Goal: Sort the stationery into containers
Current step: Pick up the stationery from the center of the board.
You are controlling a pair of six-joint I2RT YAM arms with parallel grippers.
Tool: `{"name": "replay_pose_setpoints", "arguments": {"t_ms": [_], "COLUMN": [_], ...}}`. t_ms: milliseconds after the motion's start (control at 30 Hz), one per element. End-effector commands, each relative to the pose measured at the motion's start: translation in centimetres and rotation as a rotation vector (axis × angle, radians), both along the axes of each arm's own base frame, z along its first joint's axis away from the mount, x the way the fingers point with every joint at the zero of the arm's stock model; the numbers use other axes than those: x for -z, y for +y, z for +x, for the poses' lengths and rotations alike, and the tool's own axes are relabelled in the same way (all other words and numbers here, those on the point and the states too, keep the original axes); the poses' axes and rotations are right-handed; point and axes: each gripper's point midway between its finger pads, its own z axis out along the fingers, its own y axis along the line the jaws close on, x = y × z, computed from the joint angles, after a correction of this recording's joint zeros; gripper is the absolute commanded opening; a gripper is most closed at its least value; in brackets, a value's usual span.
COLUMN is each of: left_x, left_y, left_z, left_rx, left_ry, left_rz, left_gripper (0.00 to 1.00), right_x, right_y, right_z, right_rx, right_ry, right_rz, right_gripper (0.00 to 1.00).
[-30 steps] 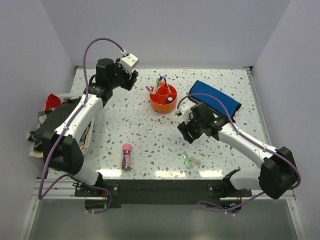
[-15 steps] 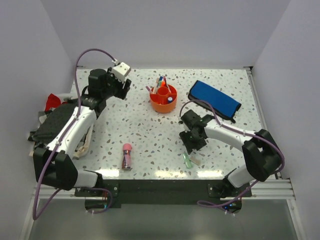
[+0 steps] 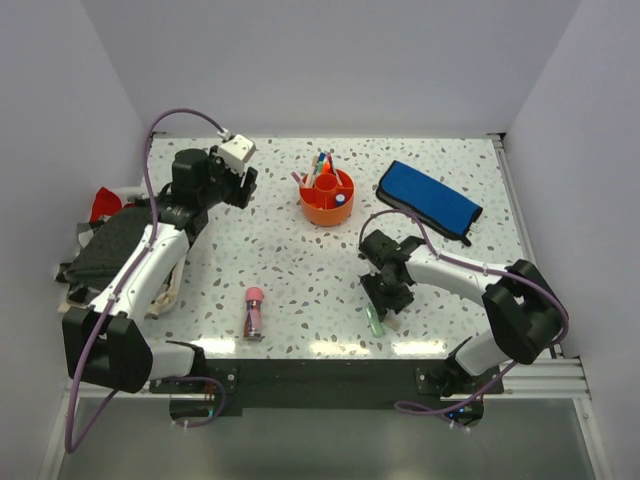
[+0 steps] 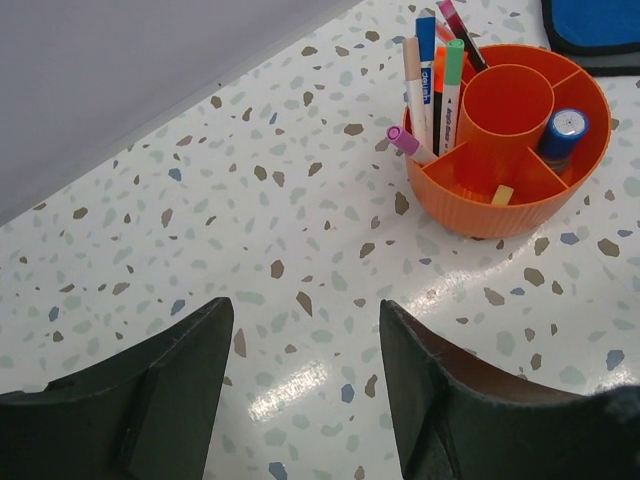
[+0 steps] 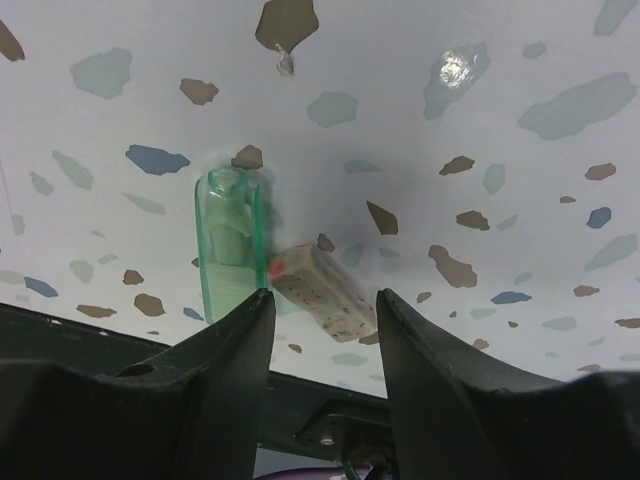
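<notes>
The orange caddy [image 3: 327, 196] stands at the back centre with several pens upright in it; it also shows in the left wrist view [image 4: 508, 138], with a blue-capped marker [image 4: 560, 133] and a beige eraser [image 4: 502, 195] in ring compartments. A pink-capped glue tube [image 3: 253, 312] lies front left. A green marker [image 5: 228, 242] and a speckled beige eraser [image 5: 322, 291] lie touching near the front edge. My right gripper [image 5: 322, 298] is open, low over the eraser, jaws either side of it. My left gripper [image 4: 303, 310] is open and empty, left of the caddy.
A blue pouch [image 3: 430, 201] lies at the back right. Dark and red cloth items [image 3: 100, 235] sit off the table's left edge. The table's front edge and black rail [image 5: 330, 425] lie just past the eraser.
My right gripper has moved forward from mid-table down to the green marker and eraser. My left arm has drawn back to the left, away from the caddy.
</notes>
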Motion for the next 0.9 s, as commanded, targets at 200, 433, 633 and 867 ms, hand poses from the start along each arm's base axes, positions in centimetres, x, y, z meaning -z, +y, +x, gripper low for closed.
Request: {"name": "replay_pose_setpoints", "arguments": {"t_ms": [200, 433, 633, 867], "left_x": [-2.4, -2.0, -2.8, -3.5], "left_y": [0.5, 0.7, 0.6, 0.1], "left_z": [0.4, 0.3, 0.5, 1.2], "left_rx": [-0.015, -0.018, -0.005, 0.015], "left_ry": [-0.06, -0.051, -0.065, -0.064], "left_rz": [-0.061, -0.083, -0.091, -0.119], "left_gripper": [0.66, 0.66, 0.66, 0.66], "right_x": [1.6, 2.1, -2.1, -12.2], "right_y": [-0.2, -0.2, 1.2, 6.3], "right_z": [-1.5, -1.4, 1.1, 10.7], "right_rx": [-0.01, -0.008, -0.011, -0.078], "right_ry": [0.074, 0.073, -0.065, -0.461], "right_rz": [-0.03, -0.035, 0.039, 0.231], "right_gripper": [0.42, 0.16, 0.0, 0.0]}}
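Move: The small pale eraser lies almost under my open right fingers: about 2 cm below the hand point, 1 cm back and 1 cm to the left. The green tube lies beside it, roughly 4 cm farther left and 1 cm farther out. The orange pen holder stands some 29 cm ahead of my right hand, 14 cm to its left. From my left hand, the eraser is roughly 25 cm back, 33 cm to the right and 22 cm below. With my right hand I ease down about 1.5 cm, sliding slightly back and left over the eraser, then close my fingers from half open and pinch it beside the green tube. After that I lift quickly up and forward, some 6.5 cm above the grasp, bearing a little left towards the orange pen holder, with the fingertips swinging forward roughly 10 degrees. ##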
